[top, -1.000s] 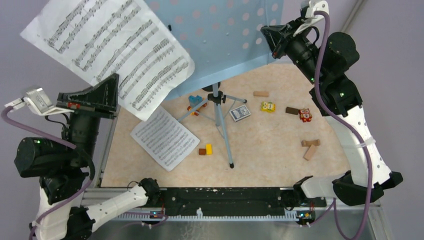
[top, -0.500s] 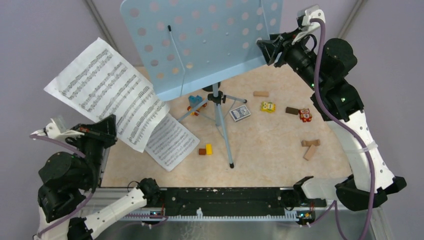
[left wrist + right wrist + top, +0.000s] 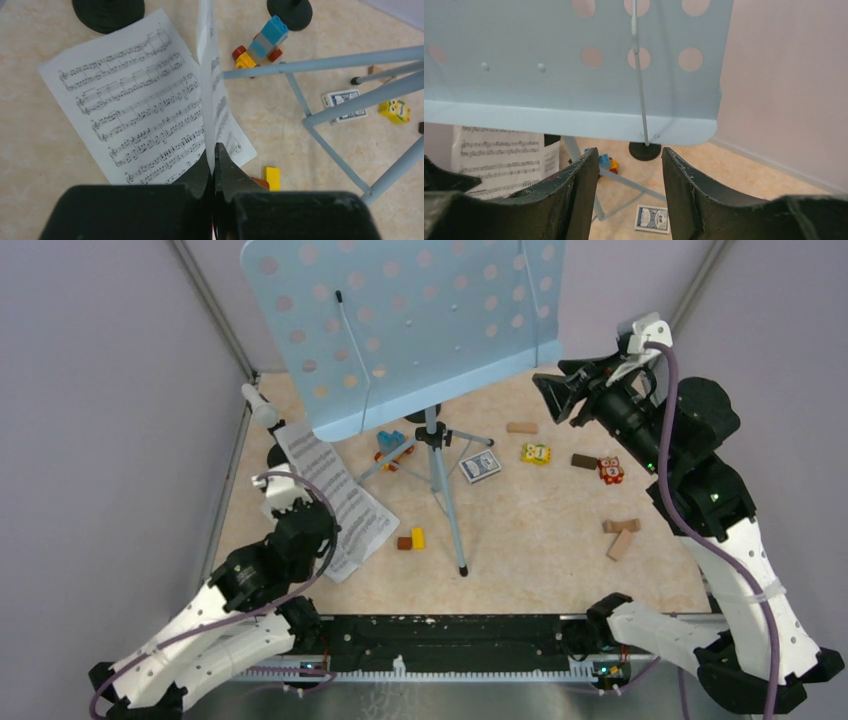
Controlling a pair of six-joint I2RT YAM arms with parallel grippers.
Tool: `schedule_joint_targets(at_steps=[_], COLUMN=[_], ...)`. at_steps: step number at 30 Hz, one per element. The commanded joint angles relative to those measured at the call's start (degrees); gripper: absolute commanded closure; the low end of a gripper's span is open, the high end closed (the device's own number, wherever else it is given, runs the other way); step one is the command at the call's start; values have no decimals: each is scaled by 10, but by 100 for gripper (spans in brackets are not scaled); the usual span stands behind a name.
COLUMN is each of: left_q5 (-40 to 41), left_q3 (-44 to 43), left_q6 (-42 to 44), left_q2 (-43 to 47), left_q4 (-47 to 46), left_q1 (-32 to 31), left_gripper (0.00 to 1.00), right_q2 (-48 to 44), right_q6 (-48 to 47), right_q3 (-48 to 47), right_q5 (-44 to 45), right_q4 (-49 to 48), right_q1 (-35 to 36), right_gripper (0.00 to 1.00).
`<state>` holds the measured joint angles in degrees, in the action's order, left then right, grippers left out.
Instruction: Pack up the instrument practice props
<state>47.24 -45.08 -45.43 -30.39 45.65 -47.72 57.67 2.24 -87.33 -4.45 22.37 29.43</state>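
The light-blue perforated music rack (image 3: 420, 320) stands on its tripod legs (image 3: 445, 490). One white sheet-music page (image 3: 135, 110) lies flat on the table. My left gripper (image 3: 214, 152) is shut on a second page (image 3: 207, 75), which stands edge-on just above the flat one. From above, that gripper (image 3: 312, 520) is low at the left, with the held page (image 3: 312, 462) beside it. My right gripper (image 3: 629, 155) is open with nothing between its fingers. It hovers (image 3: 550, 390) just off the rack's lower right corner (image 3: 574, 75). A white toy microphone (image 3: 262, 408) stands at the far left, and two black round-based holders (image 3: 107, 10) (image 3: 290, 10) sit behind the pages.
A blue-and-orange toy car (image 3: 392, 448) and a card deck (image 3: 480, 467) lie by the tripod. Wooden blocks (image 3: 521, 427) (image 3: 620, 537) and two owl-faced blocks (image 3: 536, 453) (image 3: 610, 470) are scattered on the right half; small yellow and brown bricks lie just left of the middle. Grey walls enclose the table.
My left arm swung down from high at the left, bringing its page low over the flat page. My right gripper opened, came off the rack's right edge and drew back and down.
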Motion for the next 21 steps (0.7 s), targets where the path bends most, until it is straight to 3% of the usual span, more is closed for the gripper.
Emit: schedule_joint_targets(at_steps=[1, 3, 8, 11, 15, 21], left_q5=[-50, -111, -347, -424, -467, -422], left_q3=[30, 40, 94, 109, 122, 148], left_q6=[14, 36, 77, 76, 59, 12], left_q2=[-39, -65, -95, -97, -115, -110], left_q4=[-137, -171, -264, -289, -283, -217], left_q1=[16, 68, 276, 357, 421, 461], left_gripper=[100, 100, 100, 100, 100, 100], right_q2=[-29, -40, -63, -73, -82, -87], right_q6=[6, 3, 1, 3, 6, 6], right_q3=[28, 41, 70, 83, 106, 123], right_q5=[-5, 0, 7, 7, 3, -1], right_q4=[21, 29, 38, 44, 46, 54], right_q1=[-3, -3, -4, -4, -3, -3], right_gripper=[50, 50, 50, 50, 50, 50])
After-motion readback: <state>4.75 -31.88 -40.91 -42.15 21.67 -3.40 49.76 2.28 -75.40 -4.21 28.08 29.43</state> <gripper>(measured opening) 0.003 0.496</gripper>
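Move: The sheet already lying on the table is centred about 8 cm ahead of my left hand, 5 cm to its left and roughly 22 cm below; my closed fingers already hold the second sheet. The yellow block lies some 15 cm right and 2 cm ahead of this hand, and the near-left foot of the stand 17 cm ahead and 1 cm right. From my right hand, the lying sheet is about 45 cm left, roughly level fore-and-aft and far below. I lower the pinched sheet with my left hand by about 8 cm over the lying one while reaching some 7 cm forward, dipping a little right first and then swinging left. My wrist rolls left side down and tips down, some 15 degrees in all, with the fingers kept shut. My empty right hand, still half open, sinks about 8 cm and draws back slightly beside the stand's tray. ##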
